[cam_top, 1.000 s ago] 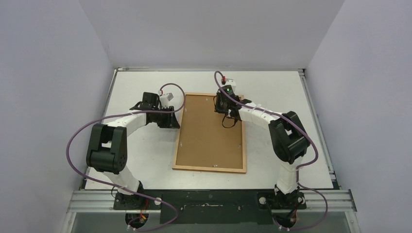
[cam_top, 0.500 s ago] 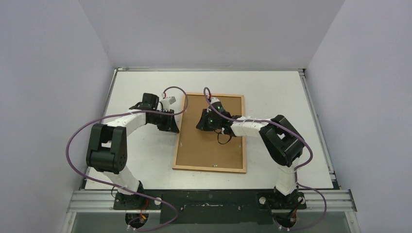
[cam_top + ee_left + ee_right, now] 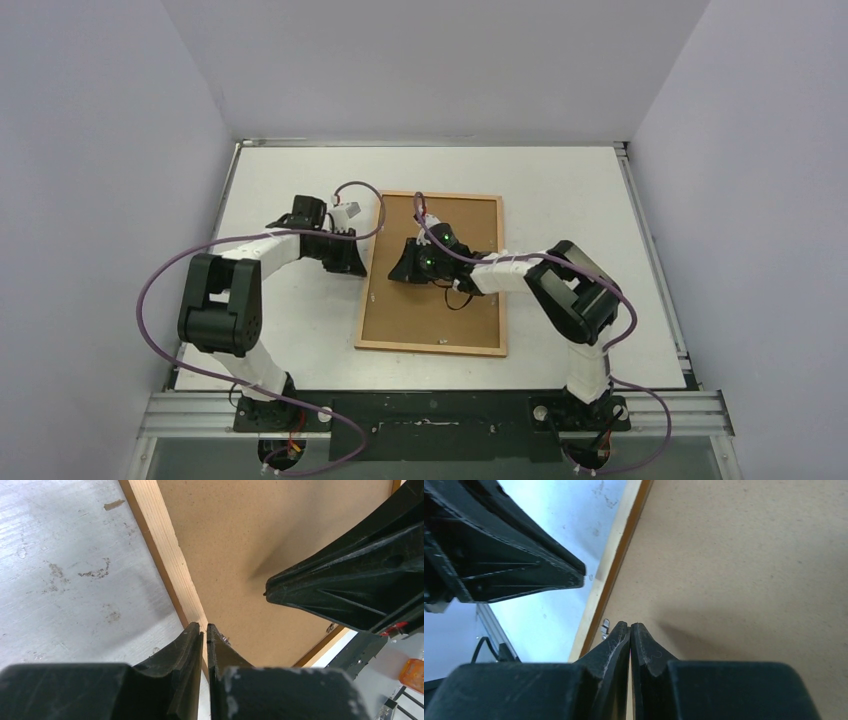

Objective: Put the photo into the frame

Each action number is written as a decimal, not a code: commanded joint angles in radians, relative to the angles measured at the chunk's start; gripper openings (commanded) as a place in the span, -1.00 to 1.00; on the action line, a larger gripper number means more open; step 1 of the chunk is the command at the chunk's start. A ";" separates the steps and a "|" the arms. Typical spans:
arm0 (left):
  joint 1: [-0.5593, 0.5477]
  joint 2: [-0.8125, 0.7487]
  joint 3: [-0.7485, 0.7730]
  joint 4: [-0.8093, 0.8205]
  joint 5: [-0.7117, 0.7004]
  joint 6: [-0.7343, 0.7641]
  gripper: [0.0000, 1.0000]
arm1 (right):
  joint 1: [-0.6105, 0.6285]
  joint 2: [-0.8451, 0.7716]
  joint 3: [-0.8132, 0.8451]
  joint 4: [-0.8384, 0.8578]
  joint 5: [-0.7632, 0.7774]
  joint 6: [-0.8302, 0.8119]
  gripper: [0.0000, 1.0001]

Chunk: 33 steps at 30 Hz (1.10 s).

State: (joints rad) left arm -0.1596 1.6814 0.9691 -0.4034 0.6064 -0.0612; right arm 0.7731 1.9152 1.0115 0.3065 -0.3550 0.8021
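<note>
The frame (image 3: 430, 348) lies face down on the table, its light wooden border (image 3: 165, 550) around a brown fibreboard backing sheet (image 3: 440, 310). The photo is hidden. My left gripper (image 3: 362, 262) hangs over the frame's left border, its tips (image 3: 205, 627) shut with nothing between them. My right gripper (image 3: 392, 275) reaches across the backing to the same left edge. In the right wrist view it (image 3: 630, 626) is shut and empty, just above the backing (image 3: 744, 555). The two grippers' tips stand close together, pointing at each other.
A small metal clip (image 3: 605, 628) sits on the backing by the frame's left border, right beside both grippers' tips (image 3: 224, 640). The white table (image 3: 290, 320) shows scuffs to the left of the frame. Grey walls enclose three sides.
My right gripper swept from the frame's far right part across the backing to its left edge and shut. My left gripper closed and shifted slightly nearer along the left border.
</note>
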 commanded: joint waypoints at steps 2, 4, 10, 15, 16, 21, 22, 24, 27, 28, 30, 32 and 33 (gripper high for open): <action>0.007 0.049 0.002 0.056 0.019 -0.047 -0.85 | 0.007 0.052 0.045 0.132 -0.092 0.037 -0.89; 0.006 0.064 0.003 0.060 0.022 -0.049 -0.85 | 0.011 0.064 0.045 0.143 -0.114 0.030 -0.85; 0.008 0.097 0.010 0.066 0.024 -0.052 -0.88 | 0.028 0.083 0.074 0.107 -0.140 -0.034 -0.53; 0.009 0.098 0.016 0.065 0.027 -0.054 -0.88 | 0.045 0.098 0.115 0.051 -0.140 -0.087 -0.29; 0.008 0.097 0.017 0.064 0.027 -0.054 -0.89 | 0.049 0.102 0.122 0.044 -0.140 -0.094 -0.24; 0.010 0.095 0.019 0.063 0.021 -0.049 -0.90 | 0.068 0.110 0.147 0.006 -0.142 -0.127 -0.12; 0.009 0.096 0.019 0.063 0.021 -0.049 -0.90 | 0.071 0.110 0.148 0.000 -0.141 -0.132 -0.12; 0.010 0.098 0.017 0.064 0.021 -0.049 -0.90 | 0.076 0.108 0.150 -0.013 -0.140 -0.146 -0.10; 0.009 0.100 0.019 0.064 0.020 -0.049 -0.91 | 0.083 0.114 0.156 -0.027 -0.141 -0.160 -0.10; 0.010 0.098 0.019 0.064 0.018 -0.049 -0.91 | 0.084 0.119 0.157 -0.026 -0.144 -0.158 -0.10; 0.009 0.095 0.020 0.064 0.017 -0.049 -0.92 | 0.086 0.127 0.160 -0.020 -0.151 -0.154 -0.10; 0.010 0.092 0.021 0.064 0.015 -0.049 -0.92 | 0.090 0.132 0.159 -0.011 -0.156 -0.151 -0.11; 0.009 0.093 0.022 0.063 0.015 -0.049 -0.93 | 0.092 0.134 0.161 -0.008 -0.156 -0.152 -0.11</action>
State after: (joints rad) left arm -0.1478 1.7599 0.9676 -0.3630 0.6304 -0.1200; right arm 0.8528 2.0212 1.1416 0.2741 -0.4938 0.6727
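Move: The right hand goes for the metal tab on the backing board beside the frame's left rail, some 5 cm to its left, 4 cm back and 3 cm below; that rail runs about 6 cm to its left, level with it. Another metal tab, by the near rail, is roughly 12 cm back and 10 cm to the right. For the left hand, the left rail lies about 2 cm below and 1 cm right, with the first tab some 4 cm back, 2 cm right and 3 cm lower. Leftwards and back towards its base, the right hand slides low over the backing board to the metal tab, about 4.5 cm left and 3.5 back, turning some 15 degrees counter-clockwise and opening its fingers from nearly shut to about half, one either side of the tab. The left hand, still almost shut, sinks about 2 cm onto the left rail, then stays there. ##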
